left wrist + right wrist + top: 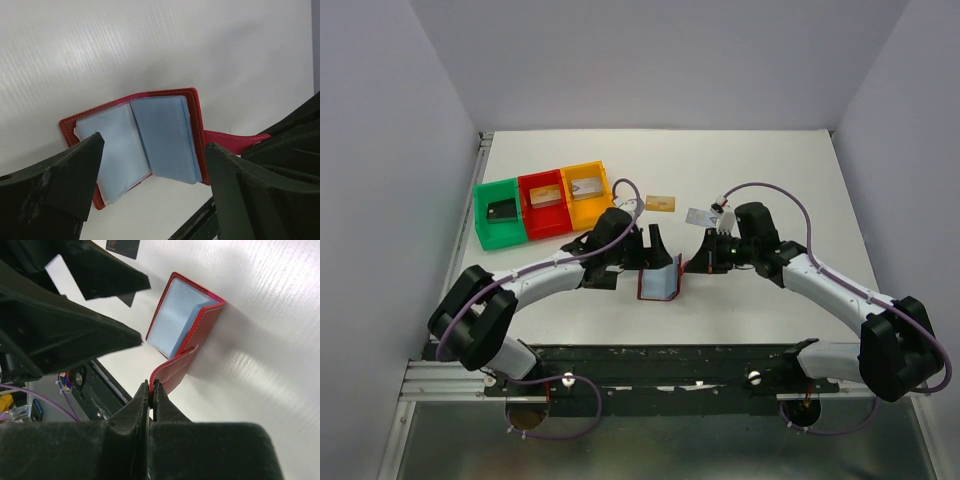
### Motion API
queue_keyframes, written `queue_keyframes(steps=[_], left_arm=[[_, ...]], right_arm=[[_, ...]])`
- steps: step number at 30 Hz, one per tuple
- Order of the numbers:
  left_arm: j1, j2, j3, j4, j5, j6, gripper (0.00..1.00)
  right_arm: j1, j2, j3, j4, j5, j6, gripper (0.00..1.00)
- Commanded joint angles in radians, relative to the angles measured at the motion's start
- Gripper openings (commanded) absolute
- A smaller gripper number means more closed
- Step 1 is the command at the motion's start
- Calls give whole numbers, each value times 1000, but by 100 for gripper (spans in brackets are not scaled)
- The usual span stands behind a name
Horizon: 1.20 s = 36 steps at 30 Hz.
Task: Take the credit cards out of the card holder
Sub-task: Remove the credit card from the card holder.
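The red card holder [658,283] stands open on the table, and its light blue pockets [160,135] face my left gripper. No card shows in those pockets. My left gripper [656,252] hovers just behind the holder, open wide, with a finger [75,175] on each side of the pockets and touching nothing. My right gripper [151,387] is shut on the holder's snap tab [175,370]. A gold card [661,203] and a silver card [700,215] lie on the table behind the arms. A black card [124,246] shows at the top edge of the right wrist view.
Green [498,212], red [544,202] and yellow [586,193] trays sit in a row at the back left. The green tray holds a dark card and the other two each hold a flat item. The table's near edge with its black rail [660,360] runs just below the holder.
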Motion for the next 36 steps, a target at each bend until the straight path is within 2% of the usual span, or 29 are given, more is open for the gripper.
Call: queue_keyframes(steps=[1, 14, 23, 26, 36], left_arm=[[-37, 63, 47, 17, 80, 34, 92], [-83, 138, 119, -55, 32, 75, 77], [-80, 55, 53, -30, -15, 60, 77], [-82, 75, 62, -58, -26, 55, 74], [-82, 143, 108, -64, 14, 65, 73]], right_arm=[[0, -2, -4, -10, 6, -11, 0], [0, -20, -5, -22, 2, -14, 0], [0, -28, -13, -25, 9, -18, 0], [0, -23, -17, -21, 11, -18, 0], [0, -20, -31, -7, 3, -14, 0]])
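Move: The right-hand pocket of the card holder, standing tilted up, lies about 4 cm to the left hand's right, 5 cm back and 5 cm below its wide-open fingers. On the table, 8 cm or so below that hand, are the silver card (some 12 cm ahead, 11 cm right), the gold card (17 cm straight ahead) and the dark card (roughly 17 cm left, 5 cm back). From the right hand the pocket is about 4 cm left and 4 cm below, level fore and aft. The right hand still pinches the holder's right edge and stays practically in place, while the left hand heads rightward, down and back to the raised pocket. It goes about 3.5 cm right before easing 1 cm left again, ends some 2 cm lower, turns under 10 degrees clockwise and narrows its fingers by about a quarter. They come close around the pocket; contact can't be made out. ##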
